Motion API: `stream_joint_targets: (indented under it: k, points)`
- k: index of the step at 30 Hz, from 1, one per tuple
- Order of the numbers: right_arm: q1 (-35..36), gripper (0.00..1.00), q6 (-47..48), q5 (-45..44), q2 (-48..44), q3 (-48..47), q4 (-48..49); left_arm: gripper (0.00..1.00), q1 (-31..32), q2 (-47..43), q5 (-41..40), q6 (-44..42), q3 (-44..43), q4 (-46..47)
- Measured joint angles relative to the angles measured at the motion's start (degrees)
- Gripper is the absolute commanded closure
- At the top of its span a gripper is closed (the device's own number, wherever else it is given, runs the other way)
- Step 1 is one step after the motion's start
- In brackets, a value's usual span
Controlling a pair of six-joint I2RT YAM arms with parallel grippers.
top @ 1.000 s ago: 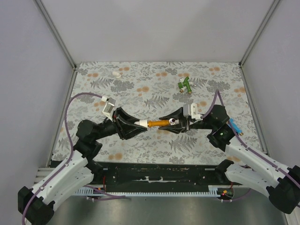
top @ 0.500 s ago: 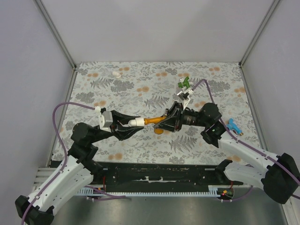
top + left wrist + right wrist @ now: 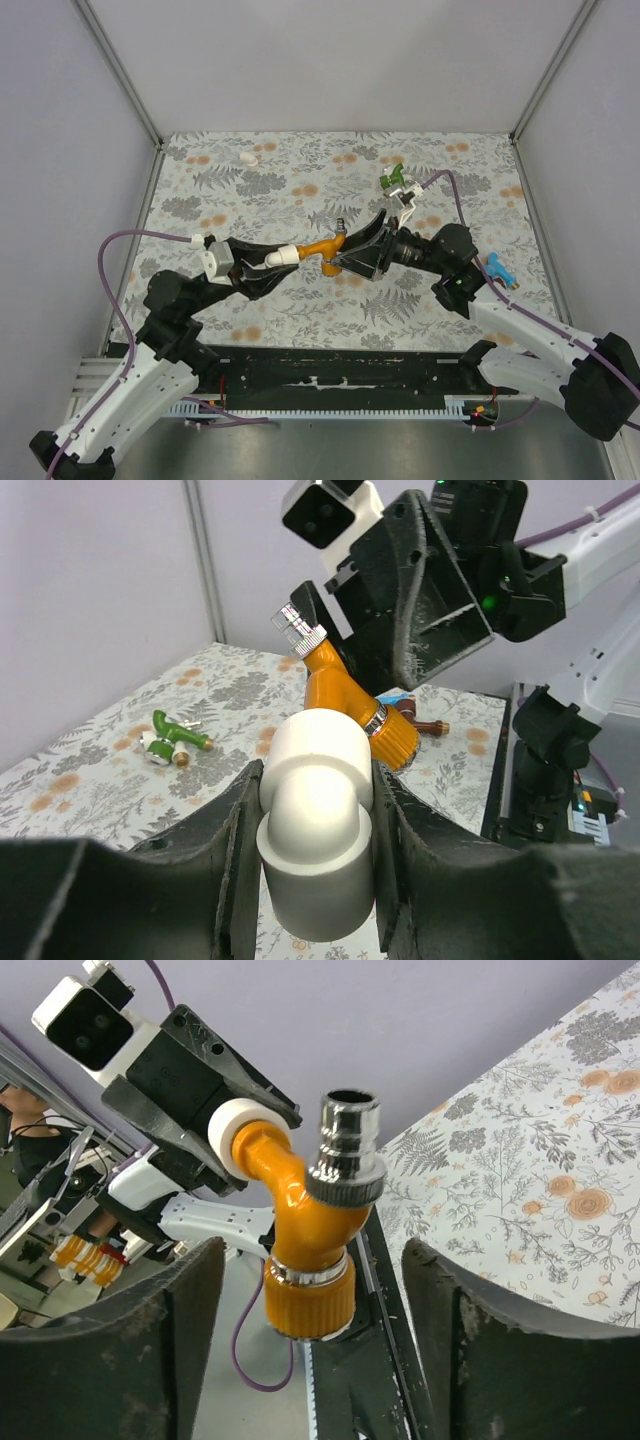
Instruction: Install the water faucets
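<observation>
An orange water faucet (image 3: pixel 318 250) is joined to a white elbow fitting (image 3: pixel 283 257), and both hang above the mat. My left gripper (image 3: pixel 272 268) is shut on the fitting (image 3: pixel 315 820). In the left wrist view the orange faucet (image 3: pixel 345 695) rises from it towards the right gripper (image 3: pixel 400 610). My right gripper (image 3: pixel 313 1280) is open, with a gap on each side of the faucet's ribbed knob (image 3: pixel 310 1305). A green faucet (image 3: pixel 395 180) lies at the back right, a blue one (image 3: pixel 498 268) at the right. A dark red one (image 3: pixel 425 725) shows behind the orange faucet.
A small separate white fitting (image 3: pixel 246 158) lies at the back left of the floral mat (image 3: pixel 300 190). Metal frame posts (image 3: pixel 120 70) and grey walls bound the table on three sides. Purple cables loop off both wrists.
The right gripper has turned at the wrist and then opened, letting go of the orange faucet's knob. The faucet has rotated, so its chrome end now points away. The left wrist drew back leftward.
</observation>
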State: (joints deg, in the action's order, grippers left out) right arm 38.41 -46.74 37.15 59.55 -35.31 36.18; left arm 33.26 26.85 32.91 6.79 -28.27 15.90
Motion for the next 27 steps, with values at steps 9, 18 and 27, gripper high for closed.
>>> stream_joint_targets:
  k: [9,18,27]
  points:
    - [1.38,0.02,0.7,0.72,3.65,1.07,5.84,0.98,0.0,-0.09,-3.65,1.07,0.46,0.98]
    - [3.13,0.02,-1.75,3.06,7.04,1.38,11.61,0.98,0.0,-0.28,-10.32,2.23,1.99,2.38]
    - [3.1,0.02,-3.23,4.17,6.51,1.38,13.57,0.98,0.0,-1.27,-16.24,2.29,0.94,-6.34]
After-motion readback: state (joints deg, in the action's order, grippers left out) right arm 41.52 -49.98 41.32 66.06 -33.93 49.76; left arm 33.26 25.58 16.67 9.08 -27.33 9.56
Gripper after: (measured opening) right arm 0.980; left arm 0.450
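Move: The orange collar at the back of the orange faucet hangs just off the right hand's open fingertips, roughly 4 cm left and 2 cm back, about level. The silver nozzle lies some 2 cm left and 5 cm ahead of that hand, about 2 cm higher. The left hand holds the faucet by its white end piece; from it the collar lies about 10 cm right, 1 cm back and 2 cm lower. Keeping its pinch on the white end piece, the left hand carries the faucet about 4 cm forward, drifting left and sinking near the end, while swinging some 15 degrees counter-clockwise. The right hand opens its fingers wide, moves left and dips, then draws back and rises again, ending about 2 cm left and 2 cm back with its fingers close to the collar. ##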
